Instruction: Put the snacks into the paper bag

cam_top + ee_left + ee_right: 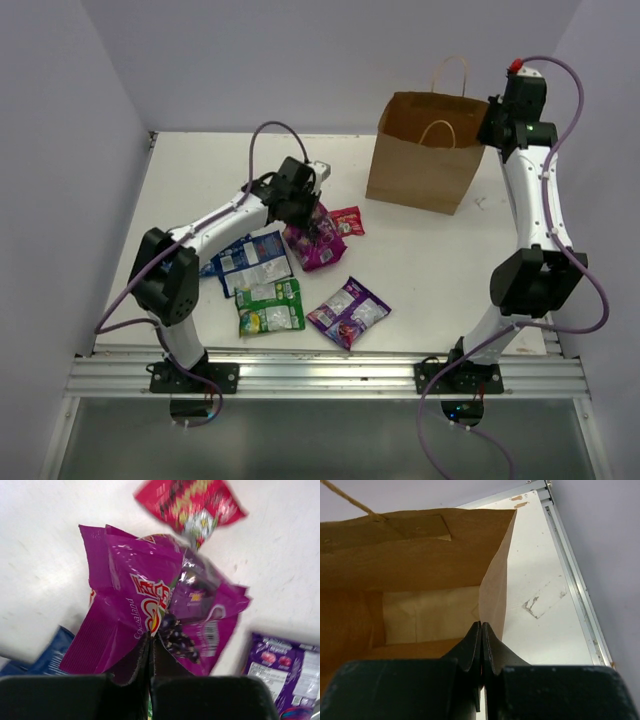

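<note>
My left gripper (151, 640) is shut on the middle of a magenta snack packet (135, 600), which crumples up between the fingers. In the top view this packet (316, 246) lies mid-table under the left gripper (312, 216). A small red packet (347, 221) lies just beyond it. A blue-white packet (255, 260), a green one (270, 307) and a purple one (348, 312) lie nearer the arms. The brown paper bag (425, 150) stands open at the back right. My right gripper (481, 625) is shut at the bag's right rim (495, 595); the bag's inside shows no packets.
A second blue packet (213, 266) peeks out from under the blue-white one. White walls close in the table on the left, back and right. A metal rail (320, 375) runs along the near edge by both arm bases.
</note>
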### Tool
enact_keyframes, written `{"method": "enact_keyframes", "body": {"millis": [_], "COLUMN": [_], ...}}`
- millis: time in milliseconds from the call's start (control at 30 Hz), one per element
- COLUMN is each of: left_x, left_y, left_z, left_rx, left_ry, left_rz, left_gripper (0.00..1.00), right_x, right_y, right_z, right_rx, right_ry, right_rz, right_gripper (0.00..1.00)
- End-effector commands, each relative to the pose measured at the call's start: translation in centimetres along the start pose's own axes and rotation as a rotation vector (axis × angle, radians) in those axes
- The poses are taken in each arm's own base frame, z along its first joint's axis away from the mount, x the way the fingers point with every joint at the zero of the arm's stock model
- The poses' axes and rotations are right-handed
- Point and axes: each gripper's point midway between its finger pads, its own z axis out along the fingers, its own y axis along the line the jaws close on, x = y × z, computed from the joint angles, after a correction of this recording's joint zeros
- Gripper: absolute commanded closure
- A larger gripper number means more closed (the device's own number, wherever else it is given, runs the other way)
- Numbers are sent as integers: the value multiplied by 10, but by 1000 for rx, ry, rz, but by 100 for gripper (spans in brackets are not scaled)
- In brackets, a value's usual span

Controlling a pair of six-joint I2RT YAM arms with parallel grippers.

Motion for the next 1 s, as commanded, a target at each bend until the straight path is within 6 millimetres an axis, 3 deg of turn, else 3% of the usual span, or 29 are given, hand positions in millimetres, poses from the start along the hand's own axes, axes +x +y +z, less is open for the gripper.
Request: {"method": "enact_keyframes", "body": {"millis": [0,33,67,133,167,200,300,367,467,533,667,800,833,867,967], "left_x": [-138,-159,-193,-226,-253,-265,-304,-320,-340,-353,-357,-361,-364,-360,-366], "left_y": [-3,-6,-10,-14,-22,-24,-40,-51,-76,-91,-121,-130,-131,-131,-129], "left_z": [-96,-116,-150,-182,-219,-225,-277,-299,-308,-303,-282,-261,-266,-253,-272], "left_rx": [-65,-70,-73,-74,-59,-53,4,61,193,283,447,503,517,527,546], "left_ry": [-430,-492,-600,-701,-805,-836,-997,-1075,-1159,-1194,-1197,-1211,-1242,-1228,-1281], "left_rz": [17,18,13,10,8,6,6,17,67,76,154,202,209,207,196], "left_gripper": [100,100,100,100,100,100,100,100,100,100,100,100,100,100,100], "right_x": [0,1,2,6,7,9,11,11,10,10,11,15,15,16,16], "right_y": [2,1,2,1,1,2,3,3,4,4,4,6,6,7,7], "right_z": [-25,-27,-28,-29,-30,-29,-32,-33,-35,-35,-38,-39,-40,-39,-41], "right_rx": [-7,-7,-9,-8,-7,-8,-13,-13,-17,-17,-22,-31,-31,-30,-32], "right_ry": [-2,-1,-2,2,5,10,12,9,5,6,2,8,8,11,8], "right_rz": [-17,-18,-21,-24,-24,-26,-28,-28,-28,-28,-28,-27,-26,-27,-28], "right_gripper": [100,100,100,100,100,100,100,100,100,100,100,100,100,100,100]}}
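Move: Ahead and to the right of the left hand, which already pinches the magenta snack, is the paper bag's open mouth, about 15 cm forward, 27 cm right and 20 cm higher. The red snack lies about 4 cm ahead and 9 cm right of the left hand, the blue snack 6 cm back and 13 cm left, both some 5 cm lower. The right hand holds the bag's right rim; the mouth's middle is about 12 cm to its left, level in depth and height. Swinging the pinched magenta snack steeply up, the left hand climbs about 45 cm while easing forward, then arcs right and forward towards the bag's mouth, sinking some 15 cm. Its wrist tips up from pointing down, and the fingers stay shut. The right hand keeps its pinch on the rim and draws it back about 3 cm. ##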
